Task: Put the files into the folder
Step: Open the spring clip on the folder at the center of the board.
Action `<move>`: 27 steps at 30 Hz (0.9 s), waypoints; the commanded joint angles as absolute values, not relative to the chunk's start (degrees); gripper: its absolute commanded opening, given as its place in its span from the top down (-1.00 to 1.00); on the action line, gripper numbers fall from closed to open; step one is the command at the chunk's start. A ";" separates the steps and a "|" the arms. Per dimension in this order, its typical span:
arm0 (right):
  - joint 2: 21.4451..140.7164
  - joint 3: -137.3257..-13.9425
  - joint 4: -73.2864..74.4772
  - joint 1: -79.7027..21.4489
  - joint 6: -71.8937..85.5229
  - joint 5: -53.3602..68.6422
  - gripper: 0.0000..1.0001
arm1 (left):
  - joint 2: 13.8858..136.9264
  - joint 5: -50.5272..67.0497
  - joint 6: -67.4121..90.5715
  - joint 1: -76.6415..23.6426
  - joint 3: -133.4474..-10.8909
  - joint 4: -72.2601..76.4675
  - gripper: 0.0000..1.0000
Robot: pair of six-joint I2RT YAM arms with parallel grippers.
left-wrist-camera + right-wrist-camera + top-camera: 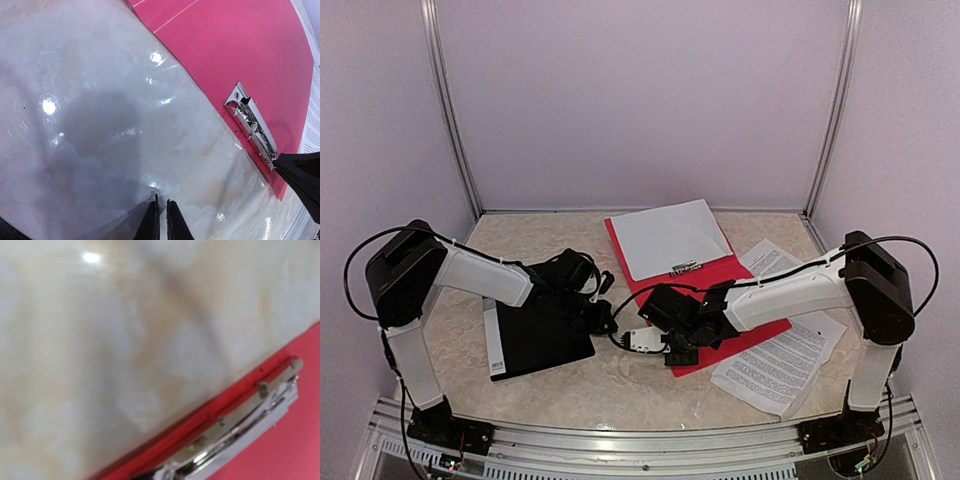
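An open red folder (745, 285) lies in the middle of the table, with one blank white sheet (670, 238) on its far half. Beside its right edge lie printed files (775, 365). My left gripper (605, 322) hovers over bare table left of the folder. In the left wrist view its fingertips (161, 212) stand almost together with nothing between them. My right gripper (672, 352) is at the folder's near left edge. Its fingers do not show in the right wrist view, where the folder's metal clip (240, 430) lies close along the red edge (210, 410).
A flat black cover (535, 335) with a white label strip lies under the left arm. More printed paper (770, 258) sits at the far right. The left wrist view shows the clip (252, 125) and the right arm's black end (302, 175). Walls enclose the table.
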State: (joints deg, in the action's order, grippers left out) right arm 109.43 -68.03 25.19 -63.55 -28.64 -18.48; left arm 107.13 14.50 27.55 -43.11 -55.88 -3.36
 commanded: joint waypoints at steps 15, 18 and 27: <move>100.18 -58.15 17.96 -63.30 -26.55 -6.93 1.00 | 94.36 26.26 25.95 -38.98 -44.62 7.70 0.49; 98.99 -58.23 20.25 -63.64 -26.73 -7.95 1.00 | 92.84 26.17 24.94 -38.85 -43.56 10.45 0.49; 95.65 -54.43 22.44 -64.92 -23.29 -8.09 0.89 | 90.08 26.73 18.39 -38.63 -43.32 13.79 0.43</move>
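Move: My right hand already has the near end of the folder's near spring clip; the clip's middle is about 4 cm ahead and 2 cm left of it. From there the far clip is roughly 20 cm ahead, 4 cm right, and the text sheets some 25 cm right, 2 cm ahead. From my closed left hand, the near clip's middle is about 11 cm right and 2 cm back, roughly level; the black file is some 16 cm left, 2 cm back. Keeping my right fingers pinched on the clip's near end, I draw the folder back towards me about 4 cm, rising some 2 cm late on with a slight tilt. My left hand backs off from the clip, first back and left about 3 cm while opening to roughly a quarter, then climbs about 8 cm as its fingers swing up some 20 degrees to point more to the right. ##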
